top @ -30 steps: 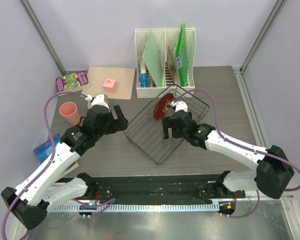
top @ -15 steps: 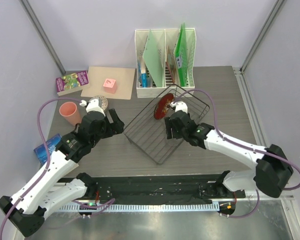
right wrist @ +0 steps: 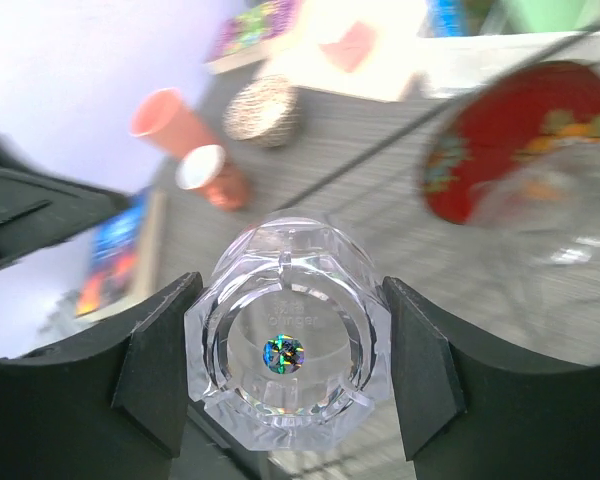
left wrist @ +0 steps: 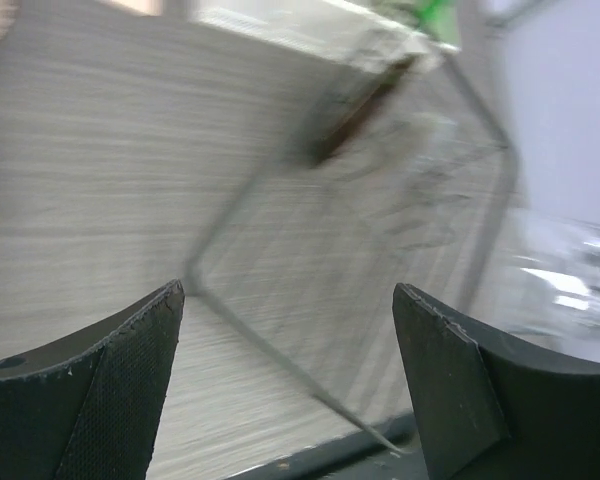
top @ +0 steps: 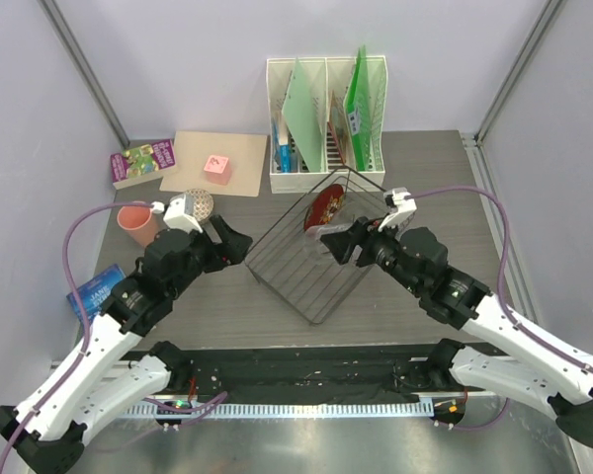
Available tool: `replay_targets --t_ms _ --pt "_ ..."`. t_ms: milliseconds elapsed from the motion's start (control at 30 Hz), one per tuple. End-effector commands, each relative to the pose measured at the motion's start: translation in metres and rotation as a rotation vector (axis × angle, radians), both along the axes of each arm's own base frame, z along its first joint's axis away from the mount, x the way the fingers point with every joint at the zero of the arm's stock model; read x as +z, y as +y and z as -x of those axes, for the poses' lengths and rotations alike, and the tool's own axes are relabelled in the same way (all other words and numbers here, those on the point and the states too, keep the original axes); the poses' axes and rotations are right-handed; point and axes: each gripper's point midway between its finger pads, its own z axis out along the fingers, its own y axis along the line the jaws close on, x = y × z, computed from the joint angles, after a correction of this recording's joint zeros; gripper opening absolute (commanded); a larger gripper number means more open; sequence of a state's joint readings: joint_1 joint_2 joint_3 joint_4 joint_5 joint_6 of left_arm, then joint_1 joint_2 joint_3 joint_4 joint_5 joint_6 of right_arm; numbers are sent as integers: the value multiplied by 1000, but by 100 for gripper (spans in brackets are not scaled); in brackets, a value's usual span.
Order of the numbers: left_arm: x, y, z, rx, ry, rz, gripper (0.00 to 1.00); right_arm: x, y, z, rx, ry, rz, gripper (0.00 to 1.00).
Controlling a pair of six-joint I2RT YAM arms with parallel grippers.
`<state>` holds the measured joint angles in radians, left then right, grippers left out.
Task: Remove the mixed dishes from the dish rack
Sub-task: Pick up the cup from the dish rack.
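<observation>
In the right wrist view my right gripper (right wrist: 285,345) is shut on the clear drinking glass (right wrist: 285,320), whose base faces the camera. From above, the right gripper (top: 336,243) hangs over the black wire dish rack (top: 295,276). The red flowered plate (top: 323,209) stands upright in the rack's far part, and the wrist view has the plate (right wrist: 510,140) just beyond the glass. Two salmon-pink cups (right wrist: 170,120) (right wrist: 208,175) stand on the table at the left. My left gripper (top: 235,240) is open and empty beside the rack's left corner (left wrist: 195,285).
A white file holder (top: 326,123) with green folders stands behind the rack. A patterned round bowl (top: 200,204), a tan sheet carrying a pink block (top: 217,168), and books (top: 141,161) (top: 97,286) lie at the left.
The right gripper closed on the glass, and that arm swung round so its wrist now reaches in from the right. The left arm drew back slightly, still open.
</observation>
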<state>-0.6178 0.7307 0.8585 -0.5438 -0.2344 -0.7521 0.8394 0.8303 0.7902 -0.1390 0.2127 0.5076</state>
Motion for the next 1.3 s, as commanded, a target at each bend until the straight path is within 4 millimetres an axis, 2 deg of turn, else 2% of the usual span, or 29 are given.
replay_targets --t_ms 0,33,100,133,167,200,233,267,367,633,733,933,1100,1167,1200,1233,1267 --pt "50 -61 19 -321 -167 264 84 53 43 24 248 -99 -307 1" --pt "54 -67 22 -356 -170 292 84 49 49 32 300 -86 -332 1" --pt "62 -79 32 -432 -174 351 84 60 54 35 338 -98 -407 1" --pt "64 -83 35 -456 -177 374 84 58 56 35 347 -93 -421 1" --pt "78 -87 40 -496 -225 419 84 60 58 39 373 -81 -452 1" --pt "77 -89 45 -511 -221 465 84 69 58 40 384 -111 -490 1" --pt "80 -90 46 -521 -236 491 85 65 60 40 388 -102 -500 1" --pt "92 -91 49 -539 -286 534 85 65 61 40 393 -103 -514 1" --pt "81 -93 50 -537 -254 589 86 69 62 40 405 -116 -552 1" --pt "85 -100 56 -581 -245 703 84 72 66 36 409 -126 -572 1" --pt "89 -100 60 -602 -254 721 74 62 69 32 403 -101 -558 1" --pt "95 -102 63 -627 -258 743 45 38 77 27 399 -43 -522 1" --pt "93 -106 64 -643 -243 747 32 27 80 25 398 -16 -492 1" --pt "92 -106 64 -646 -235 741 14 21 80 24 392 -8 -462 2" --pt "88 -106 61 -633 -230 720 1 19 81 22 388 -2 -445 34" --pt "92 -105 59 -622 -235 700 0 3 80 20 367 49 -390 53" --pt "80 -104 53 -583 -187 656 0 5 78 12 328 37 -354 67"
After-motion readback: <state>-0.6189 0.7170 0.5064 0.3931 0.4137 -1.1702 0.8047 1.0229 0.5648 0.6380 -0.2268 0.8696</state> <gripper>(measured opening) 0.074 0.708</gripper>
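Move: The clear cup, already held by its base end in the right fingers, has its middle about 3 cm ahead of and 3 cm left of the right hand, 1 cm lower. From the open left hand it lies some 21 cm right, 1 cm ahead and 3 cm higher. From the right hand, the red plate is roughly 15 cm ahead, 3 cm left and 12 cm down; the dish rack's middle is 7 cm ahead, 1 cm left and 17 cm down. The left fingers shut on the cup's rim wall, one inside and one outside, while the right hand keeps its grip on the base end. To meet it, the left hand swings about 10 cm right, rising and drawing back some 6 cm, turning clockwise with its right side rolling up; the right hand carries the cup about 8 cm left and slightly back and up, turning counter-clockwise, left side rising. ##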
